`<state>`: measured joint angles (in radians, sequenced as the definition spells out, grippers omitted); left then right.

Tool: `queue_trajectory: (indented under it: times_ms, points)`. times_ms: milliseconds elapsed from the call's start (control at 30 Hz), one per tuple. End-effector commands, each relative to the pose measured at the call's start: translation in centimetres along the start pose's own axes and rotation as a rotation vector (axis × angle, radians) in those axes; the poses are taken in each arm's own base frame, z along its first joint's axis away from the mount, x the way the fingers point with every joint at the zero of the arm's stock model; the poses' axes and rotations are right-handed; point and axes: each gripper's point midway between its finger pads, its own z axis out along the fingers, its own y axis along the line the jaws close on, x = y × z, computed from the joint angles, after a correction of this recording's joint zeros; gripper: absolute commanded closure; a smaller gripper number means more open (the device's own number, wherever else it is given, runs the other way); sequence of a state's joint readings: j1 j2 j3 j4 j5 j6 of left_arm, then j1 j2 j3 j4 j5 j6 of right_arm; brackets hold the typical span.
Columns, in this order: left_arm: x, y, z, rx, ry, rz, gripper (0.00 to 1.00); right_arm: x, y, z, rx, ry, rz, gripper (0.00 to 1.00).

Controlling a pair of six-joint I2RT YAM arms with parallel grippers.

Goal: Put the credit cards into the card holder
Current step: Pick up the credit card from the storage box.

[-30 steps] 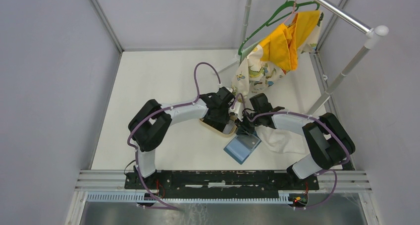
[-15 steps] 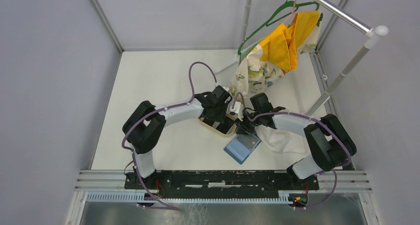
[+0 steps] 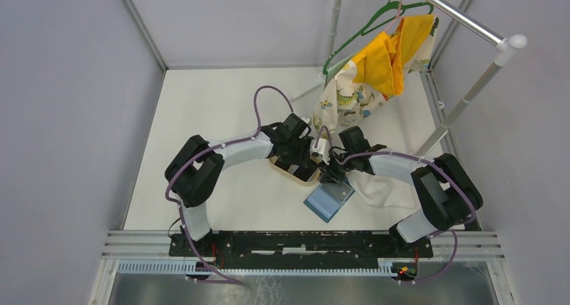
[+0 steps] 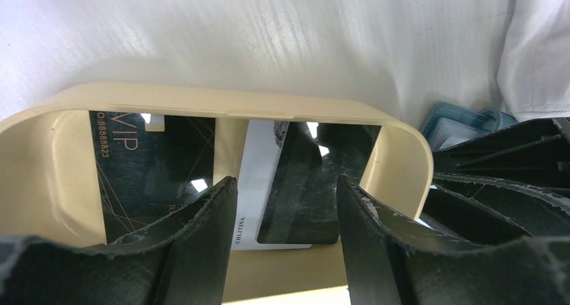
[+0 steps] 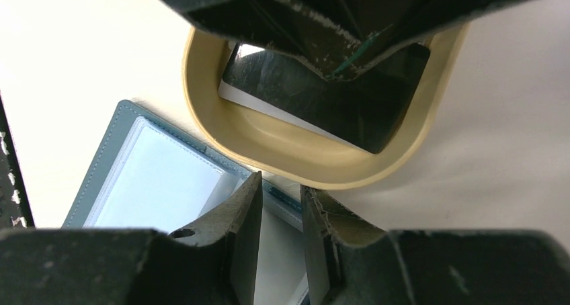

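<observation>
A tan tray [image 4: 222, 100] holds the credit cards: a black card marked VIP [image 4: 154, 164], a pale card [image 4: 259, 177] and a second black card [image 4: 316, 184] lying across the pale one. My left gripper [image 4: 286, 204] hovers open over the overlapping pair with nothing between its fingers; from above it [image 3: 308, 158] sits over the tray [image 3: 294, 176]. The blue card holder [image 5: 154, 177] lies spread open beside the tray [image 5: 296, 167], its clear sleeves showing. My right gripper [image 5: 281, 191] stands at its edge nearest the tray, jaws a narrow way apart. In the top view it [image 3: 333, 176] meets the holder [image 3: 328, 199] at its far corner.
A crumpled white cloth [image 3: 383, 187] lies right of the holder and the tray [image 4: 269, 36]. At the back right a clothes rack [image 3: 464, 97] carries a green hanger and a yellow garment [image 3: 386, 60]. Grey walls close in both sides.
My left arm's elbow has swung left and its wrist has drawn slightly back over the tray. The right arm and the card holder have not moved.
</observation>
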<state>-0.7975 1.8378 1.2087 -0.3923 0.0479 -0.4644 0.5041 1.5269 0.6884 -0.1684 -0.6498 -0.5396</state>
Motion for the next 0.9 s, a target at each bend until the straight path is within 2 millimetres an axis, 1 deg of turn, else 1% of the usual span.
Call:
queue_trajectory:
  times_ms: [0, 133, 200, 233, 300, 433, 633, 867]
  points:
    - [0.1, -0.6, 0.6, 0.082, 0.02, 0.0, 0.39, -1.6, -0.4, 0.3, -0.017, -0.037, -0.019, 0.67]
    - [0.8, -0.6, 1.2, 0.095, 0.05, -0.005, 0.42, -1.3, -0.3, 0.5, -0.024, -0.029, -0.009, 0.67]
    - [0.9, -1.3, 1.2, 0.136, 0.056, -0.01, 0.45, -1.2, -0.3, 0.6, -0.025, -0.026, -0.007, 0.67]
    - [1.1, -1.7, 1.2, 0.157, 0.061, -0.013, 0.5, -1.2, -0.4, 0.6, -0.025, -0.025, -0.005, 0.67]
    - [1.1, -2.3, 1.1, 0.191, 0.063, -0.018, 0.55, -1.2, -0.4, 0.6, -0.026, -0.024, -0.003, 0.67]
    - [1.3, -3.3, 0.9, 0.257, 0.07, -0.035, 0.57, -1.2, -0.4, 0.6, -0.028, -0.025, -0.004, 0.67]
    - [0.4, -4.4, -0.1, 0.345, 0.044, -0.078, 0.64, -1.2, -0.3, 0.6, -0.028, -0.027, -0.003, 0.67]
    - [-0.5, -4.6, -1.6, 0.402, 0.004, -0.12, 0.71, -1.4, -0.4, 0.5, -0.027, -0.031, -0.006, 0.67]
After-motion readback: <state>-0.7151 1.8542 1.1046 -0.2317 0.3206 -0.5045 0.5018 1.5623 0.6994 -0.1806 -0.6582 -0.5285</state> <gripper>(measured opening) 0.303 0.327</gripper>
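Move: The overlapping black card and white card lie in the near-right end of the storage box; the black one's middle is about 2 cm right of the left hand, 1 cm back and 2 cm below, the white one's almost straight under the hand. The black VIP card lies some 6 cm left and 3 cm farther out; the card holder is roughly 11 cm back and 8 cm right. From the right hand, the black card is about 6 cm left, 2 cm ahead. The black and white cards are closed in on by the left hand, which sinks about 1 cm into the storage box, then shifts about 1 cm back and slightly right. The wrist tilts some 15 degrees, slanting the fingers more to the right, while they close to about half their gap, one tip coming against the cards' left edge and the other over the black face. ##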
